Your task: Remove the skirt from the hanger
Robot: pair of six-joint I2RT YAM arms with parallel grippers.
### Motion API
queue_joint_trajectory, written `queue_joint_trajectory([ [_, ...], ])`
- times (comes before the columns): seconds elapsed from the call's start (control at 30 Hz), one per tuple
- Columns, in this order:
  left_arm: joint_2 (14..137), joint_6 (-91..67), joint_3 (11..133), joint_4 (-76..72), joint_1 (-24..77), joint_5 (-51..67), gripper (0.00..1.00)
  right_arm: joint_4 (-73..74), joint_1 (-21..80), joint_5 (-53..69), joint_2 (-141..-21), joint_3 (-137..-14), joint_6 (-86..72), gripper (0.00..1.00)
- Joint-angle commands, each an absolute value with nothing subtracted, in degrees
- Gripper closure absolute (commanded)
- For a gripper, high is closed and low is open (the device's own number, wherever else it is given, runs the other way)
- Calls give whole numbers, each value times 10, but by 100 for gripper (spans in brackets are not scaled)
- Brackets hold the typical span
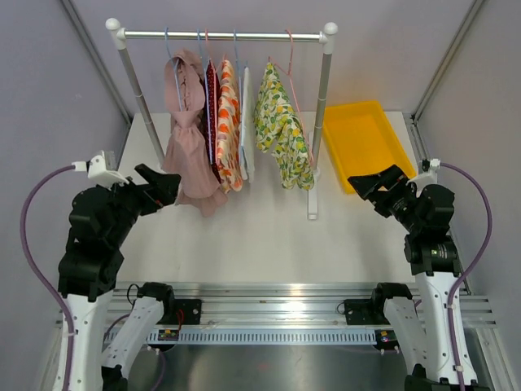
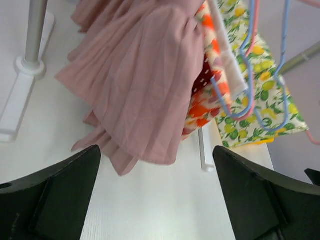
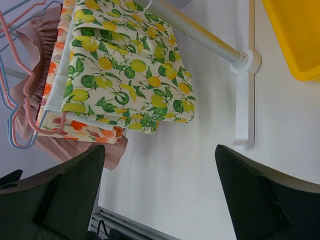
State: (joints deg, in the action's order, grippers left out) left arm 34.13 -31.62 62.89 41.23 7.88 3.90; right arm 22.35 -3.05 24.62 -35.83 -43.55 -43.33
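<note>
A dusty-pink pleated skirt (image 1: pixel 189 151) hangs from a blue hanger (image 1: pixel 174 69) at the left end of the white clothes rack (image 1: pixel 224 36). It fills the upper part of the left wrist view (image 2: pixel 145 85), and its pink edge shows behind other clothes in the right wrist view (image 3: pixel 30 100). My left gripper (image 1: pixel 163 186) is open and empty, just left of the skirt's hem, its fingers (image 2: pixel 55 195) apart below the fabric. My right gripper (image 1: pixel 376 184) is open and empty near the yellow tray.
Beside the skirt hang a dark red dotted garment (image 1: pixel 212 106), an orange floral one (image 1: pixel 229 126), a white one (image 1: pixel 247 130) and a lemon-print one (image 1: pixel 281 130). A yellow tray (image 1: pixel 364 140) lies at the right. The rack's posts and feet (image 1: pixel 313 191) stand on the white table.
</note>
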Motion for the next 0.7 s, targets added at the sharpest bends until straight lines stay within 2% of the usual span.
queue_joint_trajectory([
  [0.0, 365, -272, 728, 406, 80, 19, 1, 243, -31, 245, -377, -465, -413, 0],
  [0.17, 392, -266, 795, 296, 80, 29, 1, 236, -31, 208, -373, -458, -412, 2],
  [0.3, 495, -275, 901, 300, 83, 47, 1, 229, -31, 192, -368, -459, -400, 2],
  [0.37, 578, -271, 957, 319, 123, 26, 1, 223, -31, 190, -366, -460, -399, 2],
  [0.5, 759, -165, 1164, 401, 323, -203, 1, 250, -31, 192, -378, -476, -380, 1],
  [0.53, 799, -156, 1274, 437, 376, -220, 1, 260, -31, 194, -381, -479, -375, 1],
  [0.57, 882, -149, 1324, 454, 395, -235, 1, 265, -31, 194, -383, -482, -370, 1],
  [0.63, 941, -141, 1445, 483, 434, -249, 1, 278, -31, 187, -381, -482, -363, 1],
  [0.67, 967, -141, 1461, 482, 442, -250, 1, 282, -31, 183, -376, -481, -359, 1],
])
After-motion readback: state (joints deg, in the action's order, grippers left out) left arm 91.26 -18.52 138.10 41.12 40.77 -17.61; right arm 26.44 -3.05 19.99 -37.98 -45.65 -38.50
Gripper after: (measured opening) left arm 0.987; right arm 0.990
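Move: From the left hand, the pink hanger's hook on the rod is roughly 18 cm ahead, 21 cm right and 23 cm up. The lemon-print skirt beneath it is about 13 cm ahead, 21 cm right, near hand height; the white garment hangs 7 cm left of the skirt, the orange-print one 10 cm left. For the right hand, the hook is some 17 cm ahead, 15 cm left and 30 cm up. Left hand rises about 24 cm, then sweeps right and forward towards the pink hanger's hook, tipping up, fingers open. ##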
